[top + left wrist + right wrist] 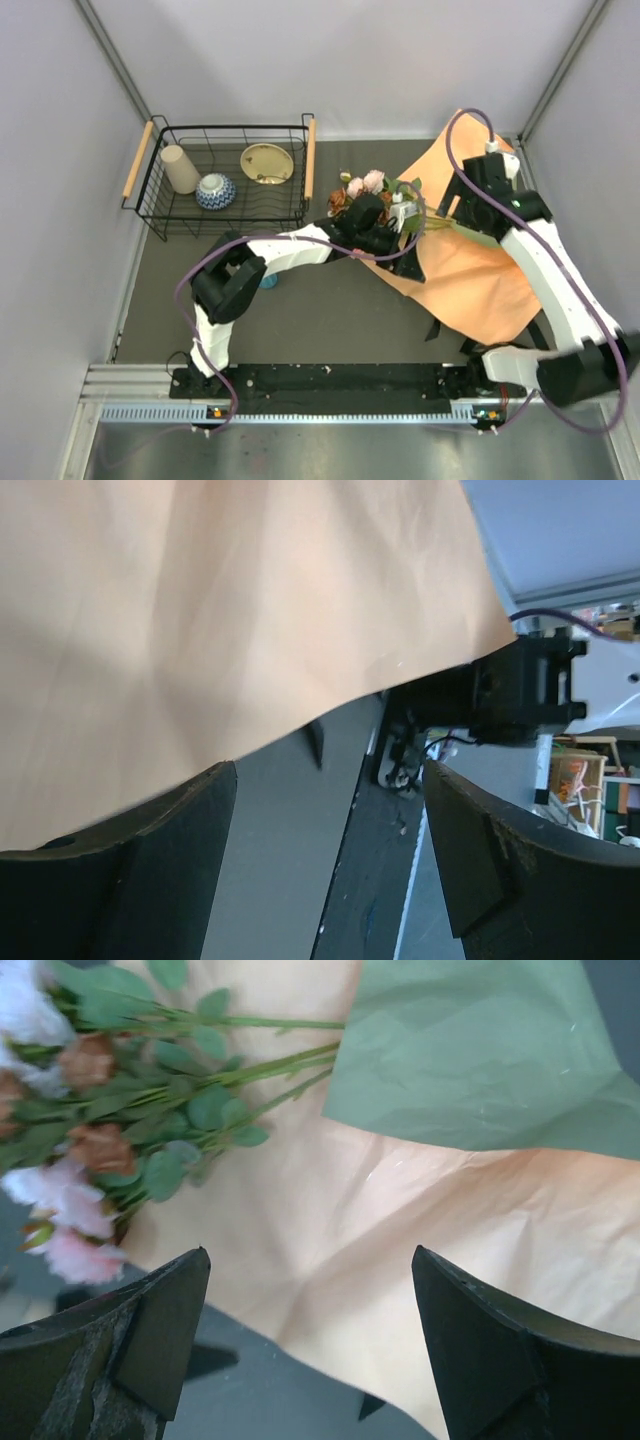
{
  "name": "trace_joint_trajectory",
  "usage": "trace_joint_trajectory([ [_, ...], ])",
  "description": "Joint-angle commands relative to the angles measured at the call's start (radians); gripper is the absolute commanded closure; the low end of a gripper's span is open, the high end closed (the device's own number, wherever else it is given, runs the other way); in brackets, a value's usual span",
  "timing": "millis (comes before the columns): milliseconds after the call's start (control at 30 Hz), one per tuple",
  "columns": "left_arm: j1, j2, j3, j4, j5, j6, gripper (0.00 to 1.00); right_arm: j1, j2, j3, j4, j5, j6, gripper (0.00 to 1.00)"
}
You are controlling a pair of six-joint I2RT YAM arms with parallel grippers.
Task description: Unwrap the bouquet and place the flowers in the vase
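Observation:
The bouquet's paper [470, 270] lies spread open on the right of the table, orange-tan side up, with an olive-green flap [480, 1060] folded over. On its far left edge lie the flowers [362, 188], pink, cream and rust blooms, their green stems [260, 1070] running onto the paper. My left gripper [388, 232] hovers just beside the blooms; its jaws [330, 770] stand open and empty above the paper's edge. Over the paper near the stems, my right gripper [452, 207] is open too [311, 1252], holding nothing. A teal sliver of the vase [268, 282] peeks from under the left arm.
A black wire basket [160, 215] at the back left holds a beige cup [180, 168], a blue-and-white bowl [215, 190] and a yellow plate [267, 162]. Black ribbon ends [433, 328] stick out from under the paper's near edge. Walls close in on three sides.

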Motion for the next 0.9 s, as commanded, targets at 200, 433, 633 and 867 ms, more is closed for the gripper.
trace_joint_trajectory([
  [200, 0.042, -0.136, -0.096, -0.021, -0.066, 0.096, 0.19, -0.126, 0.330, -0.154, 0.338, -0.334, 0.015, 0.19],
  [433, 0.065, -0.118, -0.089, 0.005, -0.026, 0.077, 0.19, -0.178, 0.510, -0.103, 0.396, -0.182, 0.022, 0.19],
  [633, 0.084, -0.165, -0.135, 0.005, -0.021, 0.084, 0.19, -0.365, 0.515, -0.102, 0.401, -0.070, 0.032, 0.18],
  [867, 0.091, -0.245, -0.175, -0.031, -0.027, 0.116, 0.19, -0.542, 0.509, -0.067, 0.409, -0.029, -0.044, 0.18],
])
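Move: The green paper flap lying across the stems is some 8 cm ahead of the right gripper, 9 cm to its right and 22 cm below. The bare part of the stems lies about 10 cm ahead and 3 cm right, the flower heads 12 cm ahead and 13 cm left. The peach sheet is underneath, its middle roughly 7 cm right. From the left gripper the flap is about 12 cm ahead and 20 cm right, 12 cm down. Drop the right gripper about 19 cm while reaching some 8 cm forward to the green flap, tipping the fingers further down; then sweep it right about 14 cm, turning clockwise some 25 degrees, fingers kept open, to push the flap back off the stems. Meanwhile draw the open left gripper about 5 cm left, above the peach sheet's edge. ##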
